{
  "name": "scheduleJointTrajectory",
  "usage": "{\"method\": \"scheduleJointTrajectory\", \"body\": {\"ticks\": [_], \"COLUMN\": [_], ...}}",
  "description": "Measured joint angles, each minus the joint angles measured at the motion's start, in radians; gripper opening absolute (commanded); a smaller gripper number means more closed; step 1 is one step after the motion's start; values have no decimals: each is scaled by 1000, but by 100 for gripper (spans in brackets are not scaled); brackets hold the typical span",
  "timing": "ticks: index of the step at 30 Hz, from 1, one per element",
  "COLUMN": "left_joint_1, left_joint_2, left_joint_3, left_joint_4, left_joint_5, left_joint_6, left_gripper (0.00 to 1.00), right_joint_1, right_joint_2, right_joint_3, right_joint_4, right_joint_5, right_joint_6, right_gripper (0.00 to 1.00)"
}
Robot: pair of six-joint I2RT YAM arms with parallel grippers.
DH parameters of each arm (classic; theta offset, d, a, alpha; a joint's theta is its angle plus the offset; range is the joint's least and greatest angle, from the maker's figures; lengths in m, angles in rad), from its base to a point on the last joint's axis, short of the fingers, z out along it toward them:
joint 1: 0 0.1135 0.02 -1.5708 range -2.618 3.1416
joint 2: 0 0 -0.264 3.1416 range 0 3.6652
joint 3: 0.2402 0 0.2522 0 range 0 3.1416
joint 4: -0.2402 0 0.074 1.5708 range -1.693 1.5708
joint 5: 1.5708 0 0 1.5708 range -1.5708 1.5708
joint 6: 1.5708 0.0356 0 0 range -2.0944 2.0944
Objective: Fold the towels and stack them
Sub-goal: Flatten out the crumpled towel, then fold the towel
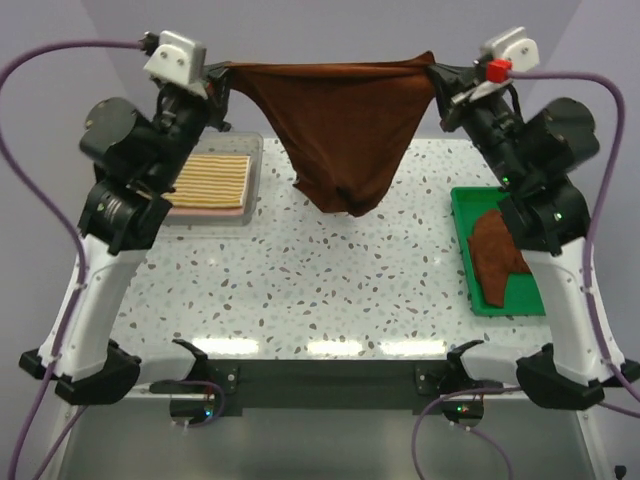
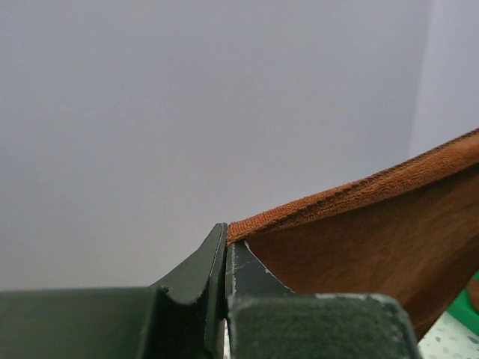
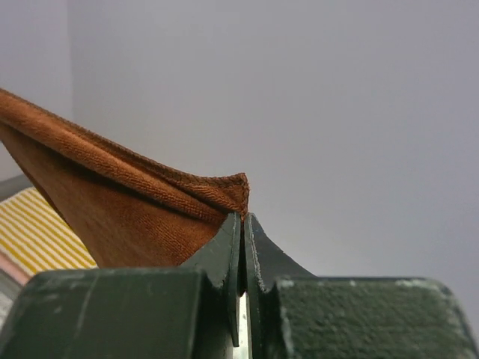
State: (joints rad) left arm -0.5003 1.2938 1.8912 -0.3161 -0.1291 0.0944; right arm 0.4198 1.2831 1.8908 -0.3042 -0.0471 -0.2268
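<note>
A rust-brown towel [image 1: 338, 120] hangs stretched in the air above the far side of the table, sagging to a point in the middle. My left gripper [image 1: 222, 72] is shut on its left top corner [image 2: 247, 223], and my right gripper [image 1: 437, 72] is shut on its right top corner [image 3: 228, 191]. A yellow-and-white striped towel [image 1: 212, 180] lies folded on a salmon-pink towel [image 1: 205, 212] in the clear bin [image 1: 255, 180] at the left. A second rust-brown towel [image 1: 497, 252] lies crumpled in the green tray [image 1: 468, 205] at the right.
The speckled table top [image 1: 330, 290] spreads between bin and tray. Both arm bases sit at the near edge, with purple cables looping at each side. A plain grey wall fills both wrist views behind the cloth.
</note>
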Motion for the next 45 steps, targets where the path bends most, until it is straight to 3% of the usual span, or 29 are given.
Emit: {"method": "scheduleJointTrajectory", "body": {"ticks": [9,16,23,28,37,45], "left_joint_1": [-9,-10,6,103,185,204], "left_joint_2": [-189,-141,47,294,731,787], "left_joint_3": [15,77,105,112,195,166], "left_joint_4": [0,-6,17,36,15,32], "left_joint_5": [293,326,156,65,21,42], "left_joint_6": [22,22,31,19,-19,-57], "left_gripper": [0,0,0,0,0,0], "right_joint_1": [14,13,2,-17,-97,-132], "right_joint_2": [-194,-181,-41,142,510,581], "right_joint_3": [13,53,72,63,18,-48], "right_joint_4": [-16,-16,3,39,104,139], "right_joint_5": [-219,-218,-33,84,108,74], "right_joint_6": [-9,6,13,0,10,43], "right_gripper": [0,0,0,0,0,0]}}
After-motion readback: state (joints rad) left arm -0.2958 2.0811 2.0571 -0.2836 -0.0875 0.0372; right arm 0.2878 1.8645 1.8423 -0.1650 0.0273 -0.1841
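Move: Each hand already pinches a corner of the brown towel, its top edge taut between them, the rest hanging bunched. The clear middle of the table lies nearly 60 cm below and 8 cm ahead, about 16 cm to the left hand's right and 16 cm to the right hand's left. The grey tray of folded towels is some 23 cm ahead of the left hand, 28 cm left; the green bin is level with the right hand, about 34 cm to its right. Fingertips of both hands keep their pinch on the towel's two corners, the edge staying stretched between them. Together they draw back about 12 cm, rising a little with wrists tipping up, then swing fast forward and down roughly 35 cm each way over the far part of the table, wrists pitching down, and ease to a stop. ##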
